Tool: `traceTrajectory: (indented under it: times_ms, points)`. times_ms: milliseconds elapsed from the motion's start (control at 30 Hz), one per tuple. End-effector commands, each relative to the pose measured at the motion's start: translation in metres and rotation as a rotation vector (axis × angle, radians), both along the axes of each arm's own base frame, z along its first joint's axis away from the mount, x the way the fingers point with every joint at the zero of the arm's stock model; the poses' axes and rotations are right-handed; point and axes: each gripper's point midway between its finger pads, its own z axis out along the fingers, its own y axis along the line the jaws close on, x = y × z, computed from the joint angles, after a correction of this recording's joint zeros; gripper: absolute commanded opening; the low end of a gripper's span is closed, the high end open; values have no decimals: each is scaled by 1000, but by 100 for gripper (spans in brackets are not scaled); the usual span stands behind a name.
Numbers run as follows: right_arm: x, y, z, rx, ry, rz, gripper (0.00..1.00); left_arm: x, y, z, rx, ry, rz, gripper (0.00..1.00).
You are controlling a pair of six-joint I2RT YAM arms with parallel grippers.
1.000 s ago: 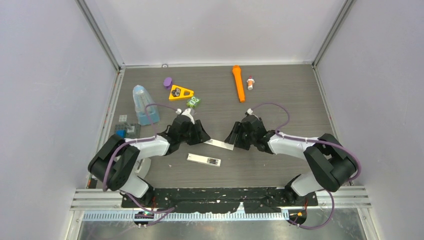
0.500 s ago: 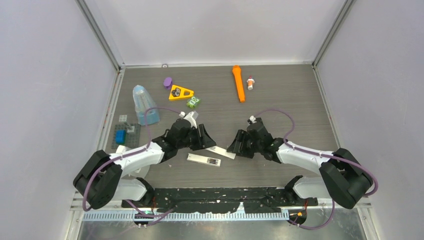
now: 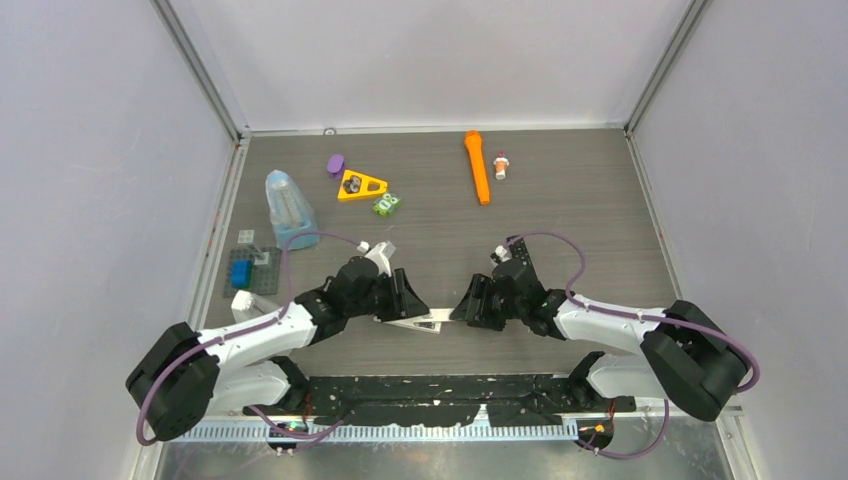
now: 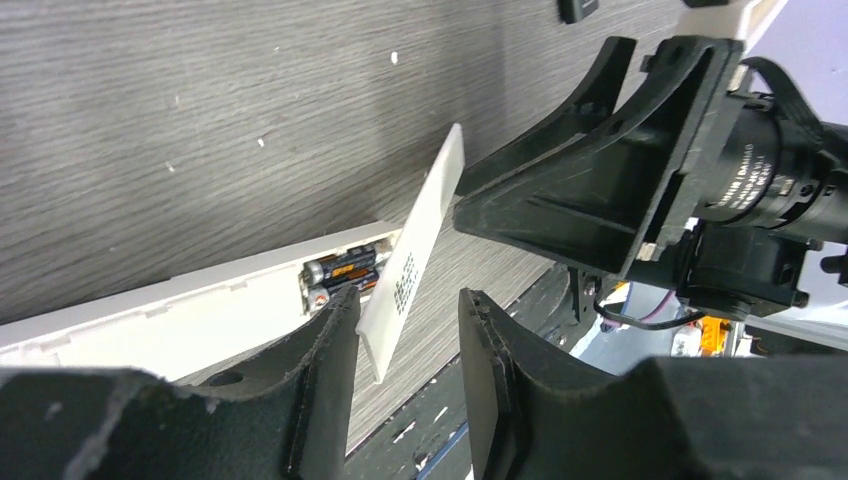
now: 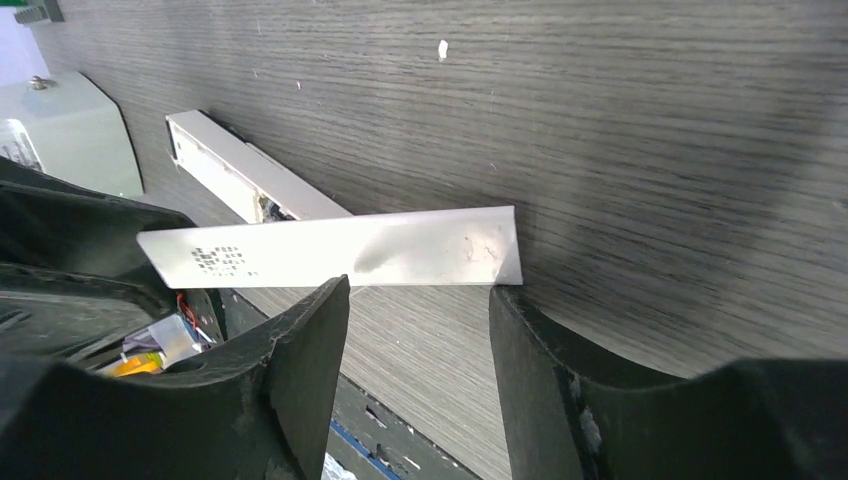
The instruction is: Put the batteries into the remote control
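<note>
The remote control (image 4: 190, 305) is a white bar lying flat near the table's front edge, also seen in the top view (image 3: 432, 326). Its end compartment is uncovered, and two dark batteries (image 4: 345, 270) lie inside. A thin white cover strip (image 4: 420, 235) stands tilted over that end. Its lower end sits between the jaws of my left gripper (image 4: 410, 293), against one finger with a gap to the other. My right gripper (image 5: 418, 287) is open; the cover strip (image 5: 400, 248) lies across just past its fingertips. In the top view the left gripper (image 3: 412, 308) and right gripper (image 3: 460, 308) face each other.
At the back lie an orange tool (image 3: 477, 165), a small red-white figure (image 3: 501, 165), a yellow triangle (image 3: 361, 185), a purple piece (image 3: 335, 163) and a green block (image 3: 387, 204). A clear bottle (image 3: 288, 208) and a brick plate (image 3: 250, 268) stand left. The black front rail (image 3: 450, 385) is close.
Both arms have moved toward the near edge, and the cover strip between them came from mid-table down onto the remote's end. The left jaws have narrowed a little.
</note>
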Motion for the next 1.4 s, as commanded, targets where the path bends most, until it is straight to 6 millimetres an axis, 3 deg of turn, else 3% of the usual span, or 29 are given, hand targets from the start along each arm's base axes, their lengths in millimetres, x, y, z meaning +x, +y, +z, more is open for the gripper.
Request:
traceTrajectory:
  times_ms: [0, 400, 633, 867, 1100, 1367]
  points:
    - [2, 1, -4, 7, -7, -21, 59, -3, 2, -1, -6, 6, 13, 40]
    - [5, 1, -5, 18, 2, -57, 59, -4, -4, -3, -16, 16, 5, 23]
    - [7, 3, -6, 23, 13, -67, 59, -6, -6, -6, 0, 7, -29, 1]
    - [6, 5, 2, 41, -6, -51, 61, -5, -4, -2, 39, -19, -53, 0]
    - [-1, -8, 50, 70, -173, 21, 71, -5, -7, 37, -14, -72, -85, 0]
    - [-2, -24, 131, 134, -466, 71, 98, -33, -6, 116, -189, -136, -239, 0]
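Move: The white cover slants between the hands, its left end raised within the left hand's open fingers and its right end low at the right fingertips. Its middle lies about 5 cm right of and 3 cm below the left hand, and about 6 cm left, 1 cm ahead and 2 cm above the right. The white remote with the batteries is centred 3 cm left, level fore-and-aft and some 5 cm below the left hand; the black remote is 12 cm ahead and 10 cm right of the right hand, 1 cm lower. Down and slightly back by just over a centimetre, the left hand eases in while its fingers close fully and pinch the cover's left end, then climbs about 8 cm with it, up from the remote. The right hand almost holds its place at the other end meanwhile, then opens wide and also rises some 9 cm, its fingertips tilting up nearly 20 degrees. ##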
